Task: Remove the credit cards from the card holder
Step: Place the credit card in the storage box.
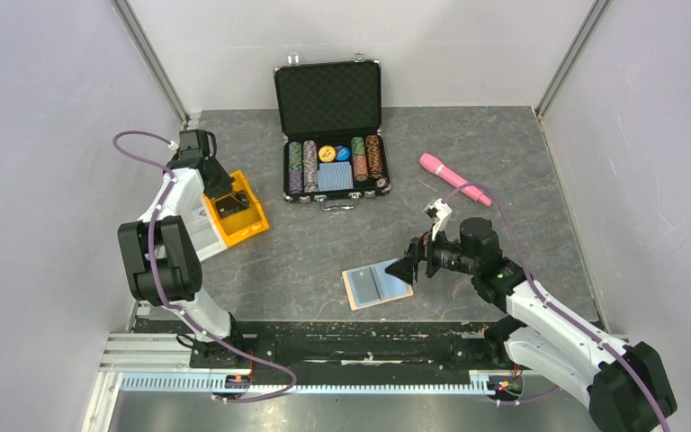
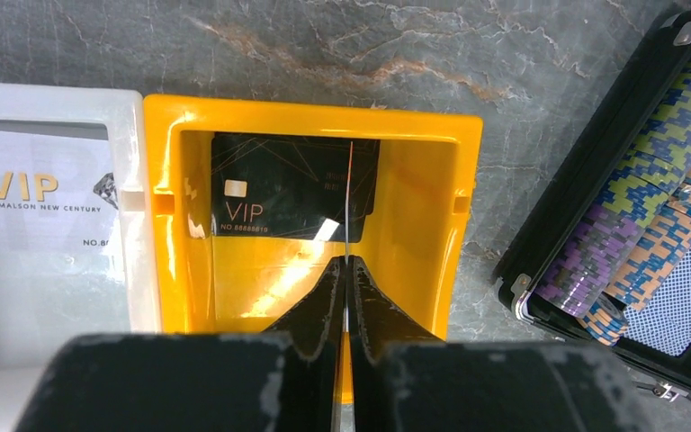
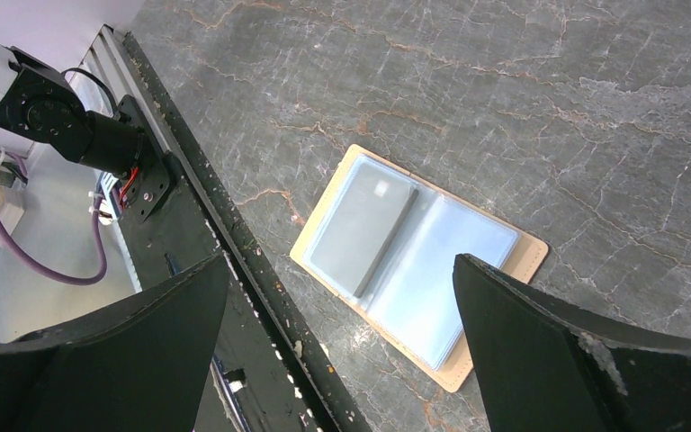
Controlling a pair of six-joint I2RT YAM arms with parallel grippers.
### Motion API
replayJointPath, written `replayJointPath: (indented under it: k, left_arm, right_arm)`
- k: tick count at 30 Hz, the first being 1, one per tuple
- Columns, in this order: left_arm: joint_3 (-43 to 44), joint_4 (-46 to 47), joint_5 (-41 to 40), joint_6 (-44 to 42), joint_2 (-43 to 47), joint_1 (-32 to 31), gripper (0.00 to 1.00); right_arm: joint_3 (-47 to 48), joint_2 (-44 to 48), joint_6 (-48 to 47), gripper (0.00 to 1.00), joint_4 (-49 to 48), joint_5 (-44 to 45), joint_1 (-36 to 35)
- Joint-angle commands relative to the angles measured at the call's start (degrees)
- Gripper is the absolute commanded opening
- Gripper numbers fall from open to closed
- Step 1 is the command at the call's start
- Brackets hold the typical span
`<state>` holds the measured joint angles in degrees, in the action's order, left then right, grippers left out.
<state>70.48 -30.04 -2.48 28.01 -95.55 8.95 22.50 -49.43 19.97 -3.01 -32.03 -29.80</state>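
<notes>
The card holder (image 1: 376, 285) (image 3: 495, 241) lies open on the table near the front edge, tan with blue-grey sleeves. A grey card (image 3: 360, 225) sits in its left sleeve. My right gripper (image 1: 407, 268) (image 3: 342, 261) hovers just right of it, open and empty. My left gripper (image 1: 227, 203) (image 2: 346, 263) hangs over the yellow bin (image 1: 250, 220) (image 2: 315, 110), shut on a thin credit card (image 2: 348, 198) seen edge-on. A black VIP card (image 2: 279, 193) lies on the bin's floor.
A white bin (image 2: 54, 99) adjoins the yellow one on its left, with a white VIP card (image 2: 36, 193) in it. An open black poker-chip case (image 1: 333, 135) (image 2: 648, 225) stands at the back centre. A pink object (image 1: 454, 178) lies at the right.
</notes>
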Motion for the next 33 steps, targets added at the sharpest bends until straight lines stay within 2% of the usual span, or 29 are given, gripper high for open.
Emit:
replayJointPath:
  k: [1, 6, 15, 28, 33]
  left_arm:
    - [2.3, 2.27, 0.37, -2.32, -0.9, 0.37, 0.08]
    - [2.58, 2.18, -0.36, -2.59, -1.62, 0.45, 0.1]
    - [3.6, 1.34, -0.59, -2.48, -3.11, 0.41, 0.22]
    - [5.98, 0.07, -1.35, -3.14, -5.17, 0.4, 0.32]
    - [6.43, -0.19, -0.78, -3.01, -5.88, 0.41, 0.33]
  right_arm:
    - [0.73, 1.27, 0.33, 0.98, -1.73, 0.79, -0.16]
    - [0.86, 2.04, -0.41, 0.98, -0.77, 1.38, -0.17]
    - [1.75, 2.41, -0.99, 0.98, 0.46, 1.8, -0.16]
    - [2.19, 2.5, -1.39, 0.98, 0.9, 2.14, -0.13]
    - [2.46, 2.47, -1.57, 0.98, 1.2, 2.13, -0.17]
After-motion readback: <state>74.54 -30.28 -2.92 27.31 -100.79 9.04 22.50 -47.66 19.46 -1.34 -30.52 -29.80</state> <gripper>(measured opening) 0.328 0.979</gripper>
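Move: The left hand holds a card nearly edge-up over the orange storage box, whose middle lies about 2 cm back, 2 cm left and 5 cm below. The black cards already in it are roughly level fore and aft, 3 cm left and 5 cm below. The white box is some 6 cm back and 11 cm left, the chip case about 8 cm ahead and 23 cm right. From the right hand, the storage box lies roughly 15 cm ahead and 40 cm left. Forward and slightly down, the left hand eases about 1.5 cm towards the far side of the storage box, sinking roughly 1 cm first and then creeping ahead. Its fingers part gradually from almost shut to about a third open, ending their pinch on the card; the wrist barely turns. ##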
